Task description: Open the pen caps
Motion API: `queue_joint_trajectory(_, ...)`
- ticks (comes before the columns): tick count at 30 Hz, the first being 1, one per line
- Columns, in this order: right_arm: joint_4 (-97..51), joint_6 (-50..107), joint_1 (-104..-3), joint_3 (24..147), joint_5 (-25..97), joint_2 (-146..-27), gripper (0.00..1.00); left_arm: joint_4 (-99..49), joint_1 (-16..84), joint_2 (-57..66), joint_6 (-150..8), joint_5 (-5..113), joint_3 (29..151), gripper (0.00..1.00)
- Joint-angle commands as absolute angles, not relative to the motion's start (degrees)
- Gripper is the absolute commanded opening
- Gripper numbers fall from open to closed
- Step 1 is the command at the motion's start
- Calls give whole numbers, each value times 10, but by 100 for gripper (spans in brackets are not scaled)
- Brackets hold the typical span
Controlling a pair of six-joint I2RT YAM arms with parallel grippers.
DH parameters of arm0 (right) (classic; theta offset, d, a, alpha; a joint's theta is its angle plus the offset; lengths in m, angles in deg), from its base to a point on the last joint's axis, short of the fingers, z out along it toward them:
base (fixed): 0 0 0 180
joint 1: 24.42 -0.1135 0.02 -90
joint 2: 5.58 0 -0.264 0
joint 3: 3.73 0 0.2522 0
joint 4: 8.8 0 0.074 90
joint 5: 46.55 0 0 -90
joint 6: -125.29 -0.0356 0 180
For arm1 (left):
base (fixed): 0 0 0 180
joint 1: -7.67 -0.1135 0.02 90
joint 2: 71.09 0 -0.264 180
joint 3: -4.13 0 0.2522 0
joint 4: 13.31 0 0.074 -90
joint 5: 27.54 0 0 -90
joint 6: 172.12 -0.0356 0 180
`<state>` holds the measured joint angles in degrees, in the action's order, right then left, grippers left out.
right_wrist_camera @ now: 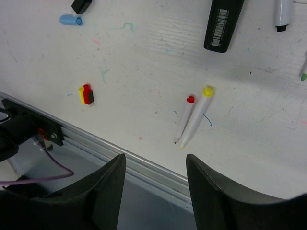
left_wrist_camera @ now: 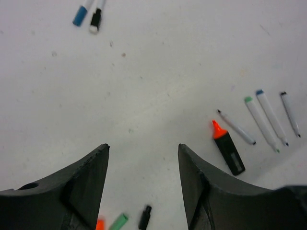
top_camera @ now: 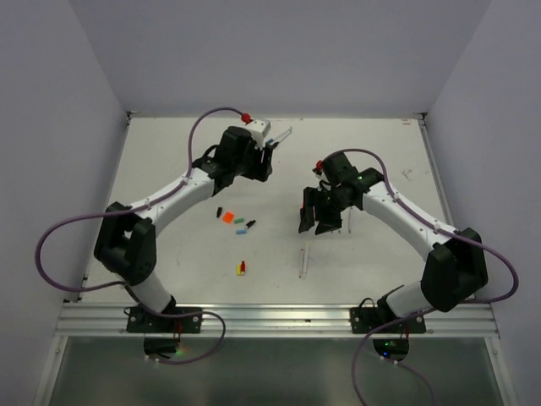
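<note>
My left gripper [left_wrist_camera: 143, 146] hangs open over bare table with nothing between its fingers. Below it lie loose pen caps: orange [left_wrist_camera: 100, 224], green [left_wrist_camera: 118, 221] and black [left_wrist_camera: 145, 217]. To its right lie the black highlighter [left_wrist_camera: 229, 153], its orange tip bare, and several thin pens [left_wrist_camera: 261, 123]. My right gripper [right_wrist_camera: 155, 156] is open and empty above the middle of the table. Close to it lie a red-ended pen [right_wrist_camera: 184, 119] and a yellow-ended pen [right_wrist_camera: 196, 115], tips bare. Red and yellow caps [right_wrist_camera: 86, 94] sit to the left. From above, the caps [top_camera: 237, 222] lie between the arms.
A metal rail [right_wrist_camera: 120, 151] runs along the table's near edge. A blue cap [right_wrist_camera: 70, 19] and a black cap [right_wrist_camera: 81, 5] lie farther out. Two pens with blue [left_wrist_camera: 80, 14] and black [left_wrist_camera: 96, 20] ends lie at the far left of the left wrist view. Walls enclose the table [top_camera: 169, 169].
</note>
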<state>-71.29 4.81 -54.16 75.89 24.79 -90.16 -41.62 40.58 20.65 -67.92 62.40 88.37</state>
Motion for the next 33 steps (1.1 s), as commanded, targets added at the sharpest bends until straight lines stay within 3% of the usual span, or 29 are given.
queue_joint_trajectory(1,-749,37,-544,788,244,-867,57,-361,364,289,-778,568,973,62)
queue_joint_trajectory(12,-779,37,-542,797,242,-849,57,-447,305,628,-899,373,1399,62)
queue_joint_trajectory(22,-777,51,-541,794,251,-858,57,-281,293,699,-839,319,1378,67)
queue_joint_trajectory(33,-740,52,-539,773,236,-868,57,-246,292,736,-754,447,1385,66)
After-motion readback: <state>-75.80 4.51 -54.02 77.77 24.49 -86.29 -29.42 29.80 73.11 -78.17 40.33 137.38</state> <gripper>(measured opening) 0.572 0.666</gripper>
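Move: The black cap, on one of the two markers left at the far side, lies about 28 cm ahead of my left hand, 6 cm to its right and 15 cm below. The blue cap beside it is some 30 cm ahead, 4 cm right; the loose black cap among those already pulled off is 7 cm back and 2 cm left. From my right hand the marker's black cap is roughly 43 cm ahead, 9 cm left. My open left hand sweeps fast and nearly level about 20 cm forward towards the two markers, swinging some 20 degrees clockwise. Then it sinks about 8 cm and edges right, turning partly back and stopping short of the black cap, still above the table and touching nothing. My right hand lifts a little, clear of the uncapped pens, and waits. ##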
